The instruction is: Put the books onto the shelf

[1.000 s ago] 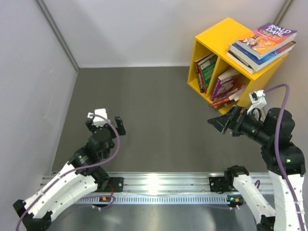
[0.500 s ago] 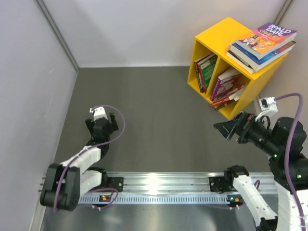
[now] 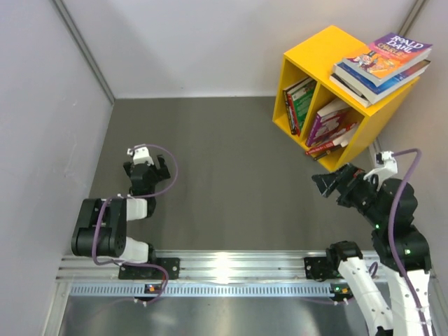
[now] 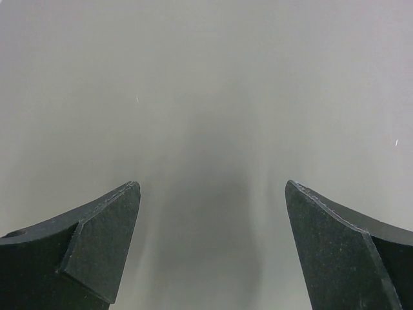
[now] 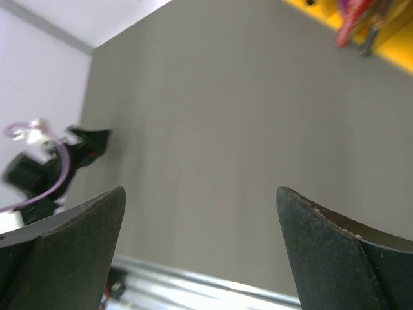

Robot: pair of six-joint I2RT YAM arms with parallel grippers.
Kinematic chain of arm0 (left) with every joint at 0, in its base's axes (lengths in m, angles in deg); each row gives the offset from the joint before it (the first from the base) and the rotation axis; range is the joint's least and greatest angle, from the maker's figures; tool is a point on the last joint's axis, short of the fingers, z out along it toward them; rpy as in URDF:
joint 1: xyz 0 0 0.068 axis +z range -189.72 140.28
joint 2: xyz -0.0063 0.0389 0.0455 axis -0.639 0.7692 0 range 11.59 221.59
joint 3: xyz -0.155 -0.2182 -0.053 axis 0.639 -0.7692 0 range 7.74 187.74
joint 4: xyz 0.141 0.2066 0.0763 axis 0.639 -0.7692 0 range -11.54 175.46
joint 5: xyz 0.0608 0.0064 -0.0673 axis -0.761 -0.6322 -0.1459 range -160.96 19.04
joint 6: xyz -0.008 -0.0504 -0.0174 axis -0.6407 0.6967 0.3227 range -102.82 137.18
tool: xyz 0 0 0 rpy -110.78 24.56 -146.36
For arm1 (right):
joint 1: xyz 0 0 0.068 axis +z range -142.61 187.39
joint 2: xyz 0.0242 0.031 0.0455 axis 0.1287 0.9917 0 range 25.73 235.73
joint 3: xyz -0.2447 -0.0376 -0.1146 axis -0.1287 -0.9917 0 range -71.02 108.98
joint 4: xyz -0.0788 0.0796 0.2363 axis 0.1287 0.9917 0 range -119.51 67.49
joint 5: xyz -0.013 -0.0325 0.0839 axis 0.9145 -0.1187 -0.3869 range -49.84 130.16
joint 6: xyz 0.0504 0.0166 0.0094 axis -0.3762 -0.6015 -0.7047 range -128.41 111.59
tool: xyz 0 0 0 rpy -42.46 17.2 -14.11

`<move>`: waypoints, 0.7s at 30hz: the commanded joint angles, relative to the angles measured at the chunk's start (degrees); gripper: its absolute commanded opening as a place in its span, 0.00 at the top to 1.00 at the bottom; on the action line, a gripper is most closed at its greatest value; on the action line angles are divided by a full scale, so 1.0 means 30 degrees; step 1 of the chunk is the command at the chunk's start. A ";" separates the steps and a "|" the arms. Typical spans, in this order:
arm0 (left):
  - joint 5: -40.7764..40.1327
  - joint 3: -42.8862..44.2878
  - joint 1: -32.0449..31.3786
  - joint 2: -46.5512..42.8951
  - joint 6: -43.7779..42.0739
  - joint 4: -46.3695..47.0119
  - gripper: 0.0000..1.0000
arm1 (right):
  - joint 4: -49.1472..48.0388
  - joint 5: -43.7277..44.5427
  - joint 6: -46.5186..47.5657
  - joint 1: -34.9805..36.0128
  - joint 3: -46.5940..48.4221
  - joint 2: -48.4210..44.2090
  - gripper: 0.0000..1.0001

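Note:
The yellow shelf (image 3: 318, 52) stands at the back right, and its lower corner (image 5: 400, 55) shows in the right wrist view. Books (image 3: 299, 103) stand upright in its left compartment. More books (image 3: 332, 126) lean in the right one, and a stack of books (image 3: 383, 59) lies on top. My right gripper (image 3: 327, 183) (image 5: 200, 189) hovers open and empty just below the shelf, pointing left across the table. My left gripper (image 3: 145, 173) (image 4: 211, 184) is folded low at the left, open, with only bare grey table between its fingers.
A grey tabletop (image 3: 224, 175) is enclosed by white walls (image 3: 42, 140) on the left and behind. A metal rail (image 3: 231, 269) (image 5: 193, 281) runs along the near edge. The left arm (image 5: 61, 165) shows in the right wrist view.
The left arm has folded back and down toward its base. The right gripper has drawn back and lower, away from the shelf front. Both grippers stay open.

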 commanded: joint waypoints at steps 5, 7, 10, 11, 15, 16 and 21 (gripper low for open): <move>0.2837 -0.0872 0.0903 0.2699 -0.0633 0.7692 0.01 | -0.4079 0.3992 0.3226 -0.0058 -0.1571 0.3900 0.00; 0.2984 -0.0465 0.0902 0.2588 -0.0606 0.6623 0.01 | -0.6038 0.5447 0.3873 -0.0059 -0.2537 0.4782 0.00; 0.2985 -0.0549 0.0873 0.2616 -0.0723 0.6935 0.01 | -1.1652 0.5841 0.5714 -0.0029 -0.6048 0.4785 0.00; 0.3188 -0.0550 0.0873 0.2587 -0.0723 0.6879 0.01 | -1.3266 0.5579 0.7170 -0.0087 -0.8350 0.4697 0.00; 0.4772 -0.0023 0.0844 0.2734 -0.1455 0.6058 0.01 | -2.1061 0.5889 0.8708 -0.0088 -1.3667 0.4578 0.00; 0.4801 -0.0023 0.0844 0.2704 -0.1427 0.6087 0.01 | -2.2293 0.6420 0.8476 -0.0204 -1.4314 0.4695 0.00; 0.4772 0.0006 0.0844 0.2733 -0.1427 0.6087 0.01 | -2.9738 0.7682 1.0905 -0.0467 -1.6544 0.8404 0.00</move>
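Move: The books are all put away already, and both hands are empty. From the raised right hand the yellow shelf's middle is about 38 cm ahead, 4 cm right and 14 cm lower; the books in its right compartment are some 30 cm ahead, 7 cm right and 20 cm lower. The stack on top stands roughly 34 cm ahead, 10 cm right and 5 cm higher. From the low left hand the shelf is about 18 cm ahead, 60 cm right and 9 cm higher. With its fingers wide open and empty, the right hand swings forward first and then drops steeply, some 23 cm down, 11 cm forward and 6 cm right in all, ending low over the bare table in front of the shelf's near corner, while the wrist rolls about 30 degrees so that its left side dips and turns slightly clockwise. The left hand, also open and low over empty table, only eases forward and right a couple of centimetres as it turns about 10 degrees clockwise, and neither hand touches a book or the shelf. ##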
